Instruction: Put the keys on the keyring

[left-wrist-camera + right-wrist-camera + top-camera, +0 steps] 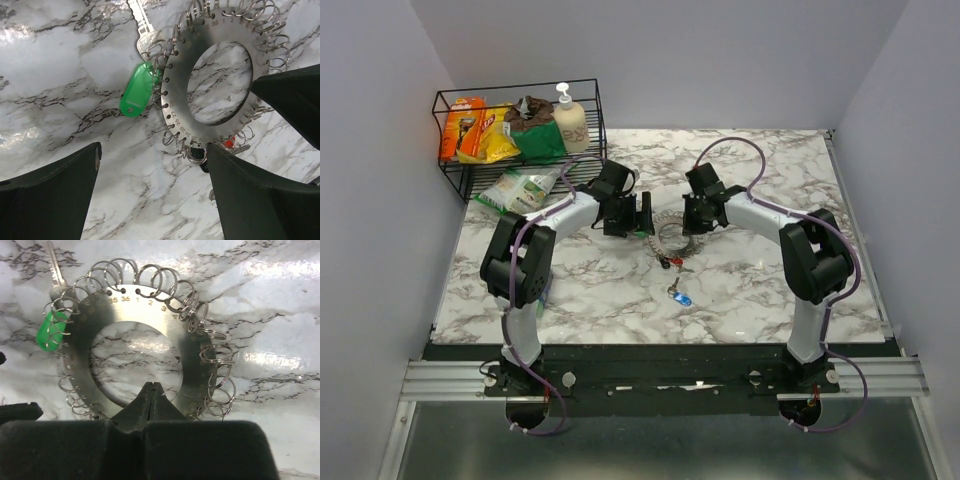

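The keyring [672,236] is a flat silvery disc with an open centre and many small wire loops round its rim [176,95] [196,360]. A green-headed key [136,91] [50,333] hangs on its loops. Red and black key heads [666,262] [228,144] sit at its near edge. A blue-headed key [681,297] lies apart, nearer the arms. My left gripper [644,216] [152,200] is open just left of the ring, the green-headed key and the ring's edge just ahead of its fingers. My right gripper [693,222] [152,386] is shut, its tips over the ring's inner edge with nothing between them.
At the back left stands a black wire basket [448,105] holding snack packets and a pump bottle [570,118]. A green-and-white packet [517,190] lies in front of it. Grey walls close in the marble table [760,290] on three sides.
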`<state>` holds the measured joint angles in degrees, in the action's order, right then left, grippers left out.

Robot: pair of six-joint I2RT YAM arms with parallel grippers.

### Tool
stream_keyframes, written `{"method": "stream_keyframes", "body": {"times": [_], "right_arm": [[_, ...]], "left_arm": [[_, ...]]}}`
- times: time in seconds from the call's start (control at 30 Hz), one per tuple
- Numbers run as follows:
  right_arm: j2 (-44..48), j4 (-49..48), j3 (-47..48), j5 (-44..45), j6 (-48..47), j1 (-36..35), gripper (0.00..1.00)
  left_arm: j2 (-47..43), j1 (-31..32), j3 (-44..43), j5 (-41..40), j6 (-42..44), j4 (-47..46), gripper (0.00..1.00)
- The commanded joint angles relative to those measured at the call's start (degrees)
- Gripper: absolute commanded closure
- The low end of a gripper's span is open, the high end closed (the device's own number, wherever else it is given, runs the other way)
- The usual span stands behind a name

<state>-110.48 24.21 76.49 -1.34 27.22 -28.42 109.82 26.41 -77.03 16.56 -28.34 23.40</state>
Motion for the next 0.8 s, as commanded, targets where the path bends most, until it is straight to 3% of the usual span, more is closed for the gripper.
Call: {"method": "stream_keyframes", "body": {"times": [0.0,0.77], "right_arm": [[-1.23,2.16,1.56,4.42,1.25,-0.31,0.99],[1.75,1.2,-6.96,5.83,1.78,-0.23,0.99]], "left_arm": [[0.83,0.22,0.31,1.72,-0.84,-3.27,0.05],[11.64,2.94,-8.92,7.52,-6.2,-6.53,0.05]]}}
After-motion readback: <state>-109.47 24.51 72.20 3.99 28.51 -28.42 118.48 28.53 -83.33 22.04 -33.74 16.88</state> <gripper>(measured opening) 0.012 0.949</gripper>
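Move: The keyring's plate lies flat, its middle some 8 cm right of the open left hand, about 3 cm ahead and 4 cm below. The green key's tag sits 1 cm right of that hand and 3 cm ahead; the red key is 6 cm back from the plate's middle, the black key 3 cm left of the red one. From the shut right hand, the plate's middle is about 1 cm ahead, 1 cm left and 2 cm below. With its fingers still wide open, the left hand sinks about a centimetre, then sweeps roughly 5 cm to the right and a little forward over the green tag's side of the keyring, closing in on the plate's middle as its fingers tip slightly more to the right. The right hand, its fingers still shut, eases about 2.5 cm right, sinks 2 cm and draws back a little, bringing its tips from over the hole down to the plate's right inner edge, where they seem to touch the metal. ##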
